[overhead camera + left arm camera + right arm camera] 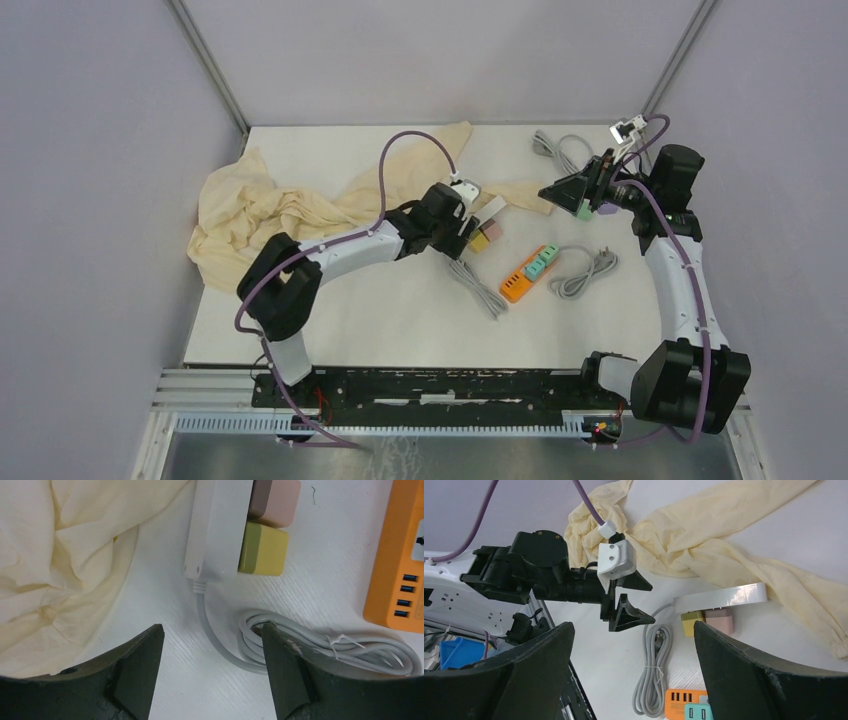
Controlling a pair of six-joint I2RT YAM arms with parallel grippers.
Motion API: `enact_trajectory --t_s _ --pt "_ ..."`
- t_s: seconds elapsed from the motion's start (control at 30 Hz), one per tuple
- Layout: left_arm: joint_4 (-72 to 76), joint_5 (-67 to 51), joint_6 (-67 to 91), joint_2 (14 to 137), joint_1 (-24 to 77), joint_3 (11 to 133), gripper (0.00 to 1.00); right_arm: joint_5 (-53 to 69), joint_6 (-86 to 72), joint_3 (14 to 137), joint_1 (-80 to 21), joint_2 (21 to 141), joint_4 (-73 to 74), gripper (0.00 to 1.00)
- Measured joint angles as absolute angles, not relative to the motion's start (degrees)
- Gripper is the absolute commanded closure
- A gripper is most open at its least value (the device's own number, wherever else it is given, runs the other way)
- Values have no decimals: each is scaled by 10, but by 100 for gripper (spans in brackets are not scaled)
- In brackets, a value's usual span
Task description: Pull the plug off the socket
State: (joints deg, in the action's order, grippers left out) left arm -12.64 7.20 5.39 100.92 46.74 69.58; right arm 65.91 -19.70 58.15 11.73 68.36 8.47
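A white power strip (215,530) lies on the table with a yellow plug (263,550) and a pink plug (275,502) seated side by side in it. My left gripper (212,627) is open just short of the strip's cable end, empty, one finger (282,665) over the coiled grey cable (320,647). In the top view the left gripper (465,235) sits beside the yellow plug (479,241). My right gripper (572,190) hovers open and empty above the table, looking down on the strip (724,596) and both plugs (692,622).
An orange power strip (517,284) with teal plugs (540,262) lies right of the white one, a grey cable bundle (585,272) beside it. A crumpled cream cloth (260,215) covers the back left. Another grey cable (560,150) lies at the back.
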Motion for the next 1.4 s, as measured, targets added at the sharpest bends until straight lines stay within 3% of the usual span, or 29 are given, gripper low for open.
enact_trajectory --t_s 0.37,0.73,1.13,1.27,1.4 --pt "-179 85 -24 1086 470 779 25 656 -196 582 117 687 87 5" --pt "-176 103 -84 1132 475 785 27 654 -192 582 117 694 89 5" --pt "-141 104 -112 1166 475 802 36 653 -192 582 116 694 94 5" --pt "-136 105 -113 1177 475 804 52 653 -191 582 116 694 96 5" --pt "-136 105 -116 1179 475 804 78 653 -190 582 116 695 99 5"
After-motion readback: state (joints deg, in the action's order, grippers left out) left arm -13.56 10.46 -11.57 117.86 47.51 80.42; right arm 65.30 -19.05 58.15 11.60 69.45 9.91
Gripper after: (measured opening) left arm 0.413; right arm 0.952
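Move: The white socket strip's middle lies about 7 cm ahead of the left hand, 6 cm to its right and 8 cm below, its cord end nearest the fingers. The yellow plug is some 2 cm ahead and 5 cm right; the pink plug, 5 cm ahead and 8 cm right. The cord bundle lies 8 cm back and 5 cm right. From the right hand, the strip is roughly 8 cm ahead, 13 cm left and 28 cm below. Bring the open left gripper down about 6 cm and some 4 cm forward, easing slightly right, onto the cord end of the white socket strip beside the yellow plug. On the way roll the hand about 15 degrees, left side rising, and turn it some 10 degrees clockwise; then close the fingers and pinch the strip by its sides. ##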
